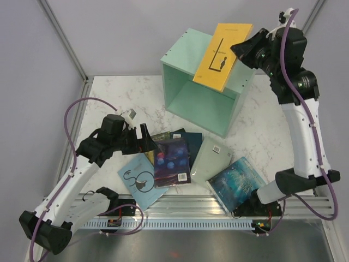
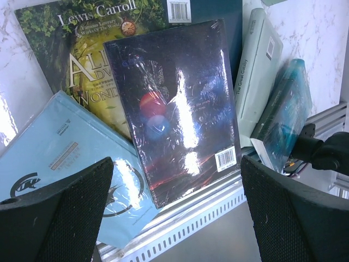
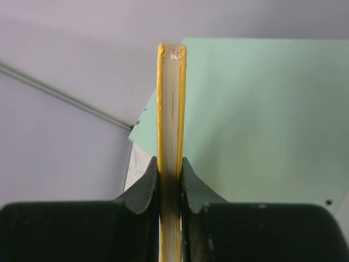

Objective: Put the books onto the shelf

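My right gripper (image 1: 241,50) is shut on a yellow book (image 1: 222,54), holding it tilted in the air above the mint-green shelf (image 1: 182,59). The right wrist view shows the yellow book (image 3: 170,103) edge-on between my gripper's (image 3: 170,170) jaws, with the shelf (image 3: 262,120) behind. My left gripper (image 1: 147,137) hangs open over the pile of books at the table's front. Beneath it (image 2: 177,218) lie a dark shrink-wrapped book (image 2: 174,109), a light blue swirl book (image 2: 60,158) and a green-gold book (image 2: 82,60). Further right lie a pale mint book (image 1: 212,158) and an icy blue book (image 1: 237,183).
The shelf's open face points toward the arms and its inside (image 1: 202,103) shows no books. A slotted aluminium rail (image 1: 191,210) runs along the marble table's (image 1: 120,98) near edge, with the front books overhanging it. Grey walls and frame posts (image 1: 62,38) enclose the table.
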Available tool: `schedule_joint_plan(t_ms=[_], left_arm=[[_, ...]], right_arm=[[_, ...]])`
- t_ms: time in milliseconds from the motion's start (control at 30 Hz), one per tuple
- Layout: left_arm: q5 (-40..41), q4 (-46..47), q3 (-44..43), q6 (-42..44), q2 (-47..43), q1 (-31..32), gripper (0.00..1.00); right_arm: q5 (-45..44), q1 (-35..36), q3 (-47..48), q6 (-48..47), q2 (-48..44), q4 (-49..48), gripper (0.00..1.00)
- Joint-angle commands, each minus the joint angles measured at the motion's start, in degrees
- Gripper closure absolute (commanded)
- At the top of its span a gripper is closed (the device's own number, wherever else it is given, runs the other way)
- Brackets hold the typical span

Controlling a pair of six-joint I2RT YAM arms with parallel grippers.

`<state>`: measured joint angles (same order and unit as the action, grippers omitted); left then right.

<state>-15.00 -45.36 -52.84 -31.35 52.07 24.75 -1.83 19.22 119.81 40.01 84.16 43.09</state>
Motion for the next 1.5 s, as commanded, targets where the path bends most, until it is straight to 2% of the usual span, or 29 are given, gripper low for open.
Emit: schedule_joint_plan(t_ms=[0, 133, 333, 633, 967, 1200, 1467], left_arm=[[-0.29, -0.69, -2.53, 1.30, -1.45, -0.32, 0.00], [-0.03, -0.95, -2.27, 1.30, -1.89, -0.32, 0.00], [0.94, -1.74, -2.44, 2.00, -2.59, -0.41, 0.00], [1.56, -2.01, -1.83, 2.17, -2.07, -0.41, 0.00], [1.03, -1.83, -1.57, 2.35, -0.48, -0.41, 0.00], [1.38, -1.39, -1.83, 2.79, 0.75, -0.41, 0.00], [1.38, -0.60, -1.83, 2.96, 2.68, -0.41, 0.00]], right_arm=[[15.68, -10.15, 6.92, 3.22, 5.38, -1.78, 1.00], [26.85, -17.36, 10.53, 6.48, 11.89, -1.70, 1.00], [29.33, -22.81, 8.09, 5.78, 14.72, -0.64, 1.00], [21.87, -26.52, -5.97, 2.79, 10.06, 0.86, 1.00], [15.28, -27.66, -10.91, 3.05, 11.46, -1.69, 1.00], [14.48, -28.45, -15.47, 3.93, 12.26, -3.97, 1.00], [13.69, -28.36, -25.14, 6.75, 9.27, -8.63, 1.00]])
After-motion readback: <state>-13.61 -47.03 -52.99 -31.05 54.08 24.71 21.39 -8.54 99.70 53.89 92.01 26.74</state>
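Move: The right hand already grips the yellow book by its right edge, high over the shelf. The right part of the shelf top, where the book is taken, lies about 9 cm farther out, 6 cm to the right and 15 cm below. The middle of the shelf top is some 10 cm ahead, 2 cm left, equally low; the grey-green book is 18 cm back, 6 cm left, 41 cm below. From the left hand, that right part is roughly 27 cm ahead, 31 cm right, 16 cm higher. Down and to the right, about 13 cm each way, the right hand brings the yellow book towards the right part of the shelf top, also going some 10 cm forward. The forward reach comes mostly in a quick start, the rest a slower sinking slide; meanwhile the wrist tips down about 15 degrees and rolls its left side up about as much. The fingers keep their pinch on the book's right edge. ##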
